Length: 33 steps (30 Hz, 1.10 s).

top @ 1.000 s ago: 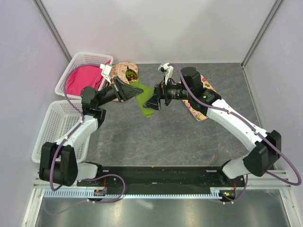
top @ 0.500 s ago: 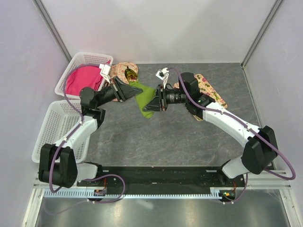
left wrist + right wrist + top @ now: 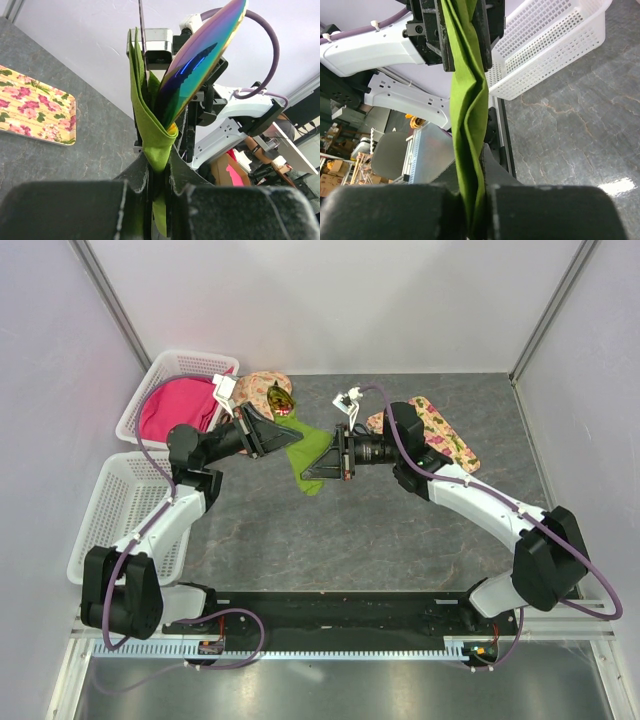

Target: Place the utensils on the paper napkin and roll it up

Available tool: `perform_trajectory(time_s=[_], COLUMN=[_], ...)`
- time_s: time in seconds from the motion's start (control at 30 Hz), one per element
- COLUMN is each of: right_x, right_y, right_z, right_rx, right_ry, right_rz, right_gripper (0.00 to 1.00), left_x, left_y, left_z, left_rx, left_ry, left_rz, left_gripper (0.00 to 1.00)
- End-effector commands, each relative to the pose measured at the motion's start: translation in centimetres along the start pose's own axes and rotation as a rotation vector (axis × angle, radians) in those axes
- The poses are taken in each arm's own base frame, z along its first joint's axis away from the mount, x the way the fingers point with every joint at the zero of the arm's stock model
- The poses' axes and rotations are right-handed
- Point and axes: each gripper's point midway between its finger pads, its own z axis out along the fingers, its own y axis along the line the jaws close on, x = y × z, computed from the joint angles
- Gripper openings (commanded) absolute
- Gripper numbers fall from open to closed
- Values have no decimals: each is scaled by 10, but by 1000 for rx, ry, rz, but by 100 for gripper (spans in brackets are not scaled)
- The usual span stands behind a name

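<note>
The lime-green paper napkin (image 3: pixel 310 452) hangs folded above the table between both grippers. My left gripper (image 3: pixel 283 432) is shut on its upper-left end; in the left wrist view the jaws (image 3: pixel 159 170) pinch the napkin (image 3: pixel 147 120). A shiny iridescent utensil (image 3: pixel 200 60) and a thin dark stick utensil (image 3: pixel 141 20) poke out of the fold. My right gripper (image 3: pixel 322 466) is shut on the napkin's lower end. In the right wrist view the green sheet (image 3: pixel 467 100) runs from my right gripper (image 3: pixel 477 200) up to the left gripper (image 3: pixel 465 30).
Two white baskets stand at the left: the far one (image 3: pixel 160 370) holds a pink cloth (image 3: pixel 175 410), and the near one is (image 3: pixel 115 515). Floral mats (image 3: pixel 256 388) (image 3: pixel 445 435) lie behind the left gripper and under the right arm.
My right gripper moved toward the front onto the napkin's lower end and went from open to shut on it. The left gripper kept its hold and barely moved.
</note>
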Motion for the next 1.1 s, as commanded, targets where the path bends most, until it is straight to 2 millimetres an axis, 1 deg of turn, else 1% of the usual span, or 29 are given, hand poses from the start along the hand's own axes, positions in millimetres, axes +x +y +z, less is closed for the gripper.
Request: perform_trajectory(time_s=[0.0,0.07,0.23,0.27,0.3,0.33,0.4,0.43,0.47,0.5,0.6,0.63,0.67,0.7,0.73,0.8,0.83,0.87,0.9,0.93,0.97,1.0,1.07], right_x=[-7,-6,-7,-5,-6,-7,-9,-11,-11,-12,-12,-14,-11,-10,-9,-19,-16,-22,-25,-24,-33,-37,-43], right_y=[17,15,11,9,7,8,9,8,8,8,7,4,-1,-5,-9,-15,-20,-25,-30,-33,-37,-42,-39], right_z=[-4,-4,-3,-3,-4,-4,-6,-6,-6,-7,-8,-8,-9,-9,-13,-22,-28,-36,-45,-52,-64,-73,-88], right_rx=[-21,-11,6,22,31,31,34,42,44,46,49,67,89,104,136,199,244,294,333,373,437,480,521], right_ry=[-11,-9,-18,-10,-11,-11,-13,-18,-15,-16,-22,-28,-16,-7,2,-32,-16,-31,-39,-27,-48,-56,-55], right_rz=[-29,-35,-30,-23,-28,-33,-39,-39,-37,-43,-74,-68,-46,-36,-22,-71,-54,-100,-109,-100,-155,-167,-211], right_gripper=[20,0,0,4,34,39,40,39,35,1,0,10,34,64,70,77,79,80,80,80,80,81,80], left_x=[-25,-25,-25,-26,-26,-25,-24,-24,-23,-23,-24,-24,-24,-25,-25,-28,-28,-29,-30,-31,-34,-32,-34], left_y=[-30,-28,-27,-28,-27,-26,-23,-23,-20,-21,-20,-20,-20,-18,-16,-8,-5,0,8,12,18,28,38], left_z=[3,3,3,3,3,3,3,3,3,3,3,3,3,3,4,4,4,5,5,6,5,5,5], left_rx=[51,46,37,38,36,34,29,27,24,26,26,27,25,18,9,-19,-29,-49,-73,-88,-115,-152,-194], left_ry=[-67,-68,-74,-76,-77,-76,-77,-78,-78,-79,-81,-79,-82,-87,-90,-104,-107,-109,-116,-122,-137,-127,-131], left_rz=[95,88,81,82,82,80,69,63,57,55,57,58,58,61,57,50,48,32,33,32,46,20,25], left_gripper=[2,2,2,2,2,2,2,2,2,2,2,2,2,2,2,2,2,2,2,2,2,2,2])
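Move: The right fingers pinch the green napkin near its tail; the middle of the loose stretch lies about 3 cm ahead and roughly 1 cm above. The gold spoon stands about 13 cm ahead, 7 cm left and 6 cm above, and the flowered tray some 12 cm ahead, 24 cm right, 27 cm below. From the left hand, gripping the roll, that loose stretch lies about 5 cm back, 2 cm right, 4 cm below. Right fingers loosen and re-close twice, then open wide, leaving the napkin about 5 cm right, 4 cm forward. ##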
